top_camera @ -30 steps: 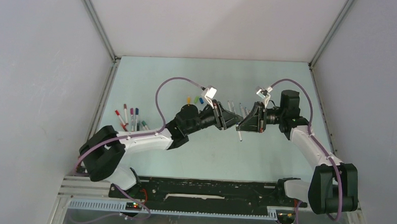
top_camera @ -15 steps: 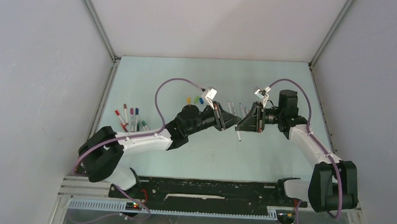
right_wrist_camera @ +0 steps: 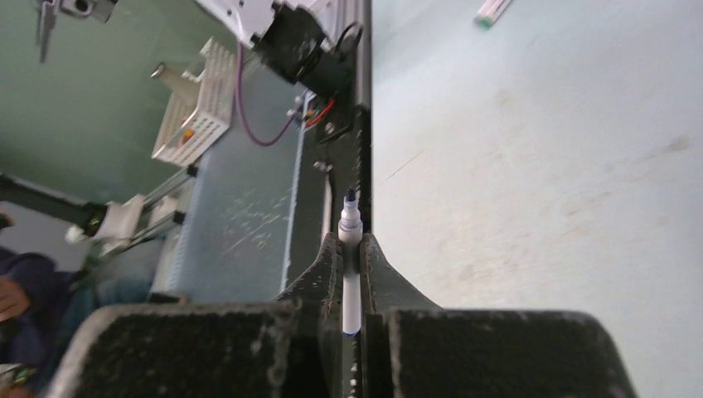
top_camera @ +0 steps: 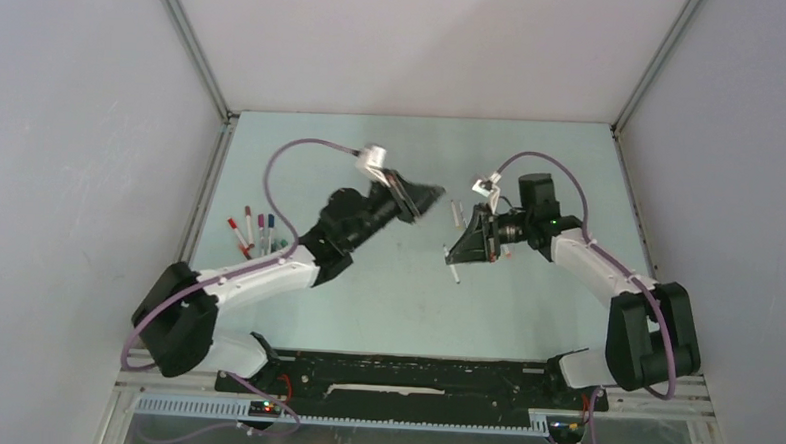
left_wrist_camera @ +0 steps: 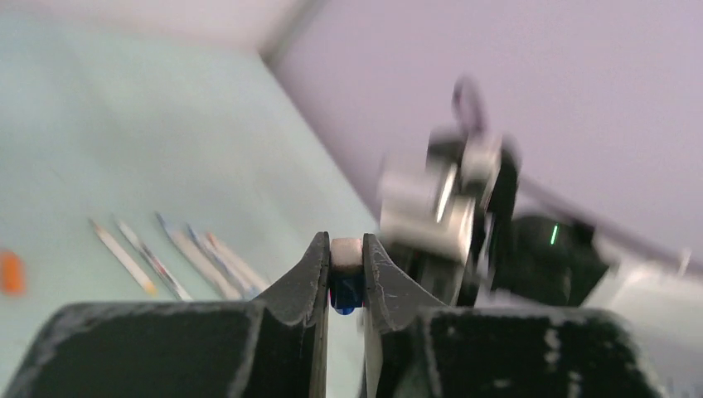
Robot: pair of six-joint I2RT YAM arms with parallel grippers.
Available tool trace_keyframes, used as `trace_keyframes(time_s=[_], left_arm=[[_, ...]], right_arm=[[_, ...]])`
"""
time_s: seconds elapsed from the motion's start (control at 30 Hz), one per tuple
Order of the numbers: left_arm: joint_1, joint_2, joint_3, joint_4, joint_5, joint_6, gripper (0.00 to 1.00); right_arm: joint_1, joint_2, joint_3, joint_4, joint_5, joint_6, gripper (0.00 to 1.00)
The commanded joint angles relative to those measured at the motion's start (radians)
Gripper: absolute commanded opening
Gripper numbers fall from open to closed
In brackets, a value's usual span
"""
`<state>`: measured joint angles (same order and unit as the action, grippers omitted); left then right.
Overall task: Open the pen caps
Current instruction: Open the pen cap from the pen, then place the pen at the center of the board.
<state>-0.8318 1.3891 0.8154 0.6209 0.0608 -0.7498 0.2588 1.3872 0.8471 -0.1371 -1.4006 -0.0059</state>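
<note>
The overhead view shows my left gripper (top_camera: 430,195) raised over the middle of the table, apart from the right one. The left wrist view has that gripper (left_wrist_camera: 346,243) shut on a short blue pen cap (left_wrist_camera: 346,286) with a pale end. My right gripper (top_camera: 457,256) is shut on a white pen barrel (right_wrist_camera: 351,286) whose bare dark-blue tip (right_wrist_camera: 351,197) sticks out past the fingertips. An orange cap (left_wrist_camera: 10,272) lies on the table at the left. Other caps are hidden behind the left arm in the overhead view.
Several capped pens (top_camera: 253,232) lie in a row near the left wall. Several uncapped white barrels (left_wrist_camera: 178,257) lie on the table behind the grippers, a few visible overhead (top_camera: 456,214). A green-tipped pen (right_wrist_camera: 495,9) lies farther off. The table's near edge has a black rail (top_camera: 412,388).
My left gripper closed on the blue cap, pulled it off the pen and swung back and left. The right gripper shifted left with the bare barrel.
</note>
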Motion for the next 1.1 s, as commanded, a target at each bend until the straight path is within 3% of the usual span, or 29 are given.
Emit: trace_keyframes(time_s=[0.0, 0.1, 0.23, 0.37, 0.47, 0.6, 1.07], left_arm=[[0.098, -0.123, 0.036, 0.198, -0.189, 0.038, 0.0], [0.113, -0.156, 0.004, 0.213, -0.198, 0.043, 0.0], [0.148, -0.179, -0.033, 0.167, -0.149, 0.02, 0.0], [0.176, -0.188, -0.042, -0.043, -0.07, 0.0, 0.0], [0.179, -0.188, -0.049, -0.208, -0.02, 0.016, 0.0], [0.179, -0.202, -0.104, -0.295, 0.037, 0.04, 0.0], [0.179, -0.254, -0.265, -0.271, 0.084, 0.061, 0.0]], right_arm=[[0.051, 0.04, 0.012, -0.168, -0.007, -0.089, 0.0], [0.051, 0.04, 0.019, -0.164, -0.002, -0.084, 0.0], [0.015, 0.022, 0.084, -0.339, 0.093, -0.242, 0.0], [-0.042, -0.026, 0.095, -0.366, 0.372, -0.278, 0.0], [-0.098, -0.015, 0.089, -0.311, 0.613, -0.213, 0.0], [-0.182, 0.03, 0.094, -0.276, 0.79, -0.184, 0.0], [-0.288, 0.258, 0.203, -0.323, 0.979, -0.223, 0.02]])
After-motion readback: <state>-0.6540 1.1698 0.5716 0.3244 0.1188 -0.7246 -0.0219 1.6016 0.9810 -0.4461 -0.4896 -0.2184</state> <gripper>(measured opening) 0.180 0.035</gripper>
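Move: About 16 cm ahead of the left hand, 4 cm to its left and 26 cm below lies the orange cap, right end of the cap row; the smaller blue cap is 3-4 cm to the left of it, the larger blue one 7 cm. From the right hand the orange pen, right end of the pen row, lies roughly 14 cm ahead, 14 cm right and 19 cm below, the thin blue pen 2 cm to the left of it. Drawing apart with cap and pen already separated, the left hand keeps its pinch on the blue cap, swings up and left, then sinks past its starting height, ending 10 cm lower with fingers tipped down. The right hand, still gripping the open pen, dips slightly back, then sweeps right, forward and down beside the pen row, about 17 cm rightward, fingers swinging from leftward to forward and down. ##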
